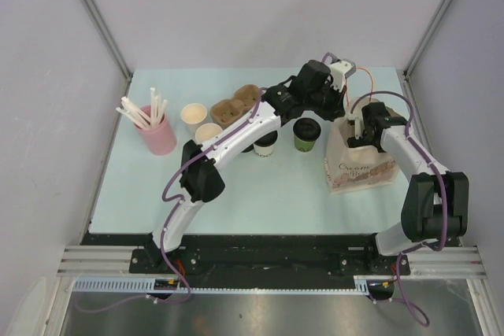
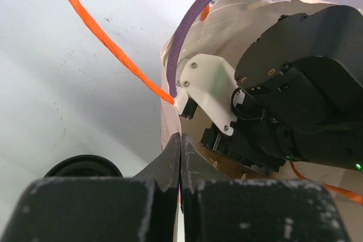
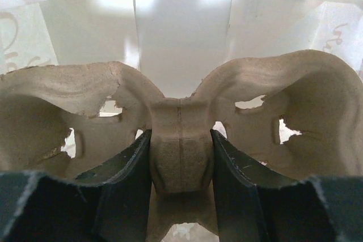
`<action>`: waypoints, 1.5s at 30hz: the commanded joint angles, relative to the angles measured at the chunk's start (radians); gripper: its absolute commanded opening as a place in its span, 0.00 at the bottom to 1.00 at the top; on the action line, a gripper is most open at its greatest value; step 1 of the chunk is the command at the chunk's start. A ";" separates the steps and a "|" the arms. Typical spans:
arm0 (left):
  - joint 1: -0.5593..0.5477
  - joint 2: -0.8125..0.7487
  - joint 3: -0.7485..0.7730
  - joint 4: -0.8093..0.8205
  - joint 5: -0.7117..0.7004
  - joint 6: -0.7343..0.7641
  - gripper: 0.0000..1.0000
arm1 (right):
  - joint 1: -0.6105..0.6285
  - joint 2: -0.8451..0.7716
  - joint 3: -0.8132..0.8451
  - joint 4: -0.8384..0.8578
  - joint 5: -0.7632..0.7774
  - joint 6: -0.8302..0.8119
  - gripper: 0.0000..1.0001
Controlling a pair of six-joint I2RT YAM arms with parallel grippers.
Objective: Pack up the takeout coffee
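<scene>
Two takeout coffee cups with black lids stand mid-table, one white-sided (image 1: pixel 265 143) and one green-sided (image 1: pixel 305 134). To their right stands a white paper bag (image 1: pixel 362 169) with its mouth open. My right gripper (image 1: pixel 362 135) (image 3: pixel 180 145) reaches down into the bag, shut on the centre post of a brown pulp cup carrier (image 3: pixel 180 134) with both pockets empty. My left gripper (image 1: pixel 340 108) (image 2: pixel 180 140) is at the bag's far-left rim (image 2: pixel 167 111), jaws pressed together on the paper edge. A black lid (image 2: pixel 82 166) shows low in the left wrist view.
A second pulp carrier (image 1: pixel 236 105) lies at the back. Two lidless paper cups (image 1: pixel 193 118) (image 1: pixel 208 133) stand left of it, and a pink cup of white straws (image 1: pixel 160 133) farther left. The left arm spans over the lidded cups. The right wrist (image 2: pixel 300 83) fills the right part of the left wrist view.
</scene>
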 commanded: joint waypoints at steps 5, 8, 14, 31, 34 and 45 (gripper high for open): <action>-0.005 -0.038 0.034 0.081 0.036 0.048 0.01 | -0.008 0.035 -0.026 0.060 0.019 0.030 0.29; -0.005 -0.039 0.022 0.083 0.027 0.065 0.00 | -0.001 -0.006 -0.026 0.060 0.002 0.024 0.47; -0.005 -0.045 -0.012 0.083 0.013 0.092 0.01 | 0.037 -0.111 -0.029 0.069 0.008 0.033 0.65; -0.017 -0.052 -0.046 0.084 -0.018 0.161 0.01 | 0.071 -0.358 -0.029 0.122 -0.001 0.075 1.00; -0.020 -0.059 -0.062 0.083 -0.027 0.177 0.01 | 0.074 -0.420 -0.029 0.137 -0.009 0.085 1.00; -0.028 -0.070 -0.079 0.081 0.010 0.186 0.00 | 0.084 -0.652 -0.029 0.166 -0.159 0.116 0.99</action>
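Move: The cup carrier is already between my right fingers inside the paper bag, its middle only about 2 cm below my hand. From that hand, the bag rim pinched by my left fingers is about 10 cm left, 8 cm ahead and 17 cm up; the green cup stands some 18 cm left and 3 cm ahead, about level. From my left hand the carrier lies about 10 cm right, 8 cm back and 19 cm down. I spread my right fingers wide to let go of the carrier's middle bridge low in the bag, then lift that hand about 15 cm up towards the bag's mouth, speeding up and drifting slightly left, while the wrist tilts nearly 40 degrees so the fingertips swing forward. My left hand stays almost in place and keeps its pinch on the rim, tilting a little. ##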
